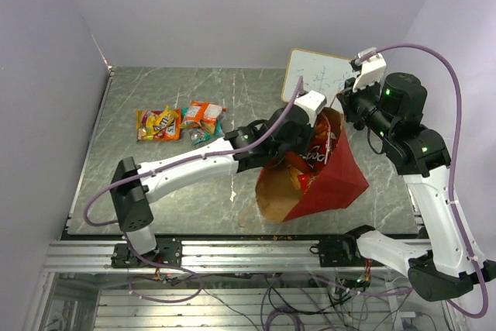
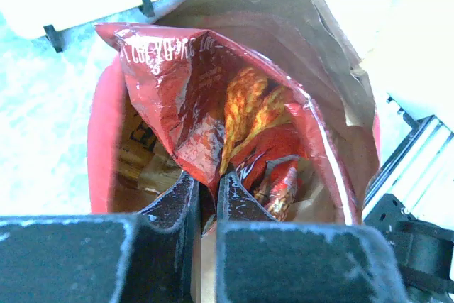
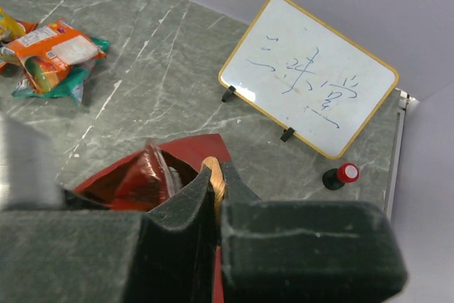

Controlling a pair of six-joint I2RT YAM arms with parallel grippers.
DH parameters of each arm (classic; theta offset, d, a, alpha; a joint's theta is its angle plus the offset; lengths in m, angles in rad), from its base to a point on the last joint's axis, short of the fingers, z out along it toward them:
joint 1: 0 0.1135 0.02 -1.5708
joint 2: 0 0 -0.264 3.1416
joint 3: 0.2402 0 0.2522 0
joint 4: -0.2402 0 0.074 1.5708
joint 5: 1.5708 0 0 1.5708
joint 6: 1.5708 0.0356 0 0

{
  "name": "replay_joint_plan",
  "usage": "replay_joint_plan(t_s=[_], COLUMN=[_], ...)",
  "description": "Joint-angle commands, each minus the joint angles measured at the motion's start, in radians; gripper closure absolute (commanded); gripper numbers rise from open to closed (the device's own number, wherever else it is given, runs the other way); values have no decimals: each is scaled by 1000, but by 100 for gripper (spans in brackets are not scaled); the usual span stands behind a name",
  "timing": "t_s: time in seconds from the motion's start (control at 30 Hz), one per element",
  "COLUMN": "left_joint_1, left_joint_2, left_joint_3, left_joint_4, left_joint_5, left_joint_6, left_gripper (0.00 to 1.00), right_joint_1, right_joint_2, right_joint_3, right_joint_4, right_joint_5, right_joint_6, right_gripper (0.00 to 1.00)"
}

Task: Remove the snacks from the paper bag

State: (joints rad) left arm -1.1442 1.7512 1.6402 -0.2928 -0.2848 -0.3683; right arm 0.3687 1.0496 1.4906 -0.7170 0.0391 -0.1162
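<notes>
The red paper bag (image 1: 333, 180) lies tilted with its brown mouth open toward the front left. My left gripper (image 1: 298, 149) reaches into that mouth. In the left wrist view it (image 2: 207, 186) is shut on the crinkled edge of a red chip bag (image 2: 184, 97), with a yellow-gold packet (image 2: 280, 186) deeper inside. My right gripper (image 3: 215, 175) is shut on the bag's tan cord handle (image 3: 213, 168) and holds the top rim up. Three snacks lie on the table at the left: a yellow-orange pack (image 1: 158, 123) and an orange pack on top of a teal pack.
A small whiteboard (image 1: 314, 75) stands at the back, just behind the bag. A red-capped black marker (image 3: 340, 174) sits beside it. The table's front edge and metal rail (image 1: 232, 249) run just below the bag.
</notes>
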Motion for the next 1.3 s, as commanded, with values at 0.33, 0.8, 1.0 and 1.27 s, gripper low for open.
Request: replay_joint_plan(t_s=[0.33,0.8,1.0,1.27], left_joint_1=[14,22,159,520], left_joint_2=[-288,-433,-426,-417], left_joint_3=[6,164,210,46], left_joint_4=[-66,-80,-408,-822], left_joint_5=[-24,-560,-663,-293], left_joint_6=[70,189,1,-326], left_gripper=[93,93,93,93], right_joint_1=[1,1,1,1], right_joint_2=[-11,1,-3,2], right_joint_3=[5,2,4,18], right_joint_4=[162,172,167,156], right_joint_5=[23,1,6,-2], right_joint_6=[-12,-3,-10,-17], right_gripper=[100,100,100,100])
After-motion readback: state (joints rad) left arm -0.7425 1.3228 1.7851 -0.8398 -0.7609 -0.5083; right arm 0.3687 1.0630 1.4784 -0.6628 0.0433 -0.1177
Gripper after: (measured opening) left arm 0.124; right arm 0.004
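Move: The left hand already pinches the red snack over the bag, whose middle is about 13 cm below and 4 cm back. It takes the red snack to the pile: orange snack about 19 cm ahead, 37 cm left and 26 cm down, Skittles pack some 16 cm farther left of it. From the right hand, the orange snack is roughly 15 cm ahead, 39 cm left, 38 cm down. Left hand lifts the pinched red snack, swings it 32 cm left towards the pile, then sinks; right keeps hold. ##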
